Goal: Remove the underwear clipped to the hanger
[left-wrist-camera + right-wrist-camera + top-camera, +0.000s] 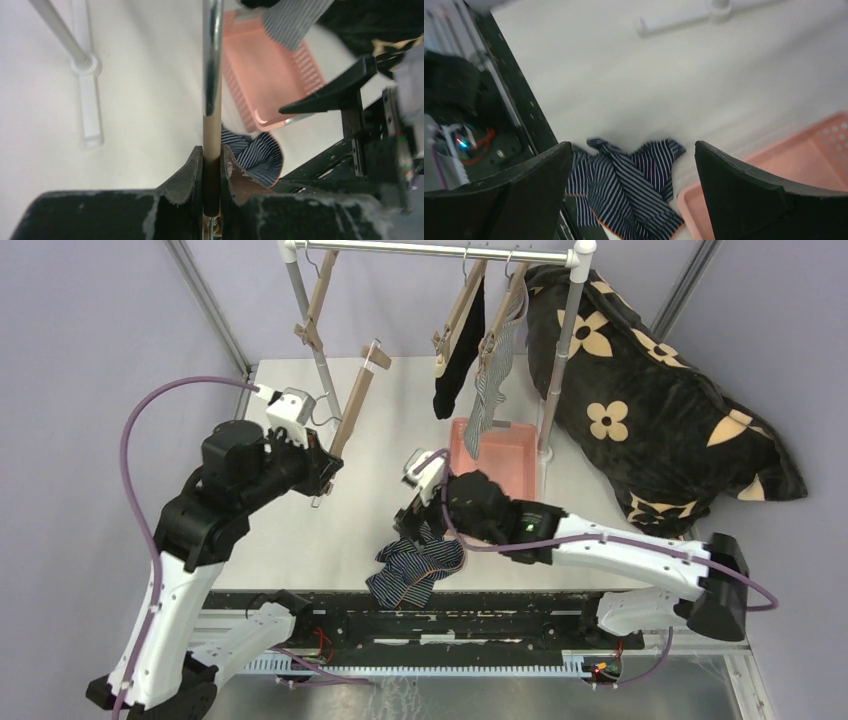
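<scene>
A navy pair of underwear [418, 568] [634, 185] with thin light stripes lies crumpled on the table at its near edge, free of any hanger. My right gripper [413, 512] [633, 146] hovers just above it, open, with nothing between the fingers. My left gripper [322, 478] [212, 152] is shut on the lower end of a bare wooden hanger [355, 405] [212, 130], held up off the table. On the rail, a black pair [455, 365] and a grey-and-white striped pair [495, 380] still hang clipped to wooden hangers.
A pink basket [510, 455] [804, 165] stands on the table under the hanging pairs. The big black flower-print cushion [650, 410] leans at the right. The rack's rail [440, 250] crosses the back, with another bare hanger [315, 305] on it, and its foot [90, 100] rests on the table.
</scene>
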### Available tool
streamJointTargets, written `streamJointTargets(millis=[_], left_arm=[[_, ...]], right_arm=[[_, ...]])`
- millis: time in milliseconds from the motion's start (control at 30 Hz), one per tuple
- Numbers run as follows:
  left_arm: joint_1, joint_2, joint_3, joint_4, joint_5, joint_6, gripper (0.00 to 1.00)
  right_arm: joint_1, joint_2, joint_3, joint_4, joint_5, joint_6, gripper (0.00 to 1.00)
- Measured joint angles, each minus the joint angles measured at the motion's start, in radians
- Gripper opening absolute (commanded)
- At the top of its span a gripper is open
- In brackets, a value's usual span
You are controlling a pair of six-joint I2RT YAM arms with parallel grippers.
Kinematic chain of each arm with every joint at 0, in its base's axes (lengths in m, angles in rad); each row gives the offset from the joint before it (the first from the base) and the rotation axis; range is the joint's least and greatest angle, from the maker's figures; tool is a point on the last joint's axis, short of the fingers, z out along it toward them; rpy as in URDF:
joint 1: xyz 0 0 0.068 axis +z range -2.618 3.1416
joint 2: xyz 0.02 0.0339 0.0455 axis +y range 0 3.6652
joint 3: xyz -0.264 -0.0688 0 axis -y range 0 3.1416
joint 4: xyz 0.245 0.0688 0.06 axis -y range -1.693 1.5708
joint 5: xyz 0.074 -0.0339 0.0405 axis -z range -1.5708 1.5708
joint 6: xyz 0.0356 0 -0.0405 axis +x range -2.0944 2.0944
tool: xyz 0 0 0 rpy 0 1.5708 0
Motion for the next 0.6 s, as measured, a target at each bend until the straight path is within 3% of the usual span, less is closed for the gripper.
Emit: streamJointTargets(millis=[267, 600], left_arm=[[0.002, 0.151, 0.047, -0.108, -0.105, 0.057, 0.03], [0.106, 0.323, 0.183, -0.106, -0.074, 0.071, 0.03]], right_arm=[[0.090, 0.167, -0.106, -0.113, 0.116, 0.006, 1.00], [0.175, 0.291, -0.160, -0.061, 0.112, 0.070, 1.00]])
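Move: The striped underwear, already off its hanger, lies crumpled at the table's front edge, about 25 cm below the open right hand, some 5 cm back and straight in line sideways. The pink basket is about 11 cm ahead of that hand, 14 cm to its right and 22 cm down. From the left hand the underwear is roughly 8 cm back, 13 cm right and 35 cm below, while the rack's left foot lies about 17 cm ahead, 4 cm left and 35 cm below. Towards the crumpled underwear the right hand drops fast, some 18 cm, drawing back about 5 cm as its forward-left-pointing fingers dip roughly 25 degrees; they stay wide open and don't yet close on the cloth. Meanwhile the left hand, still gripping the empty hanger, sinks a few centimetres, then carries it about 7 cm forward, towards the rack's left foot, with its wrist turning slightly. ##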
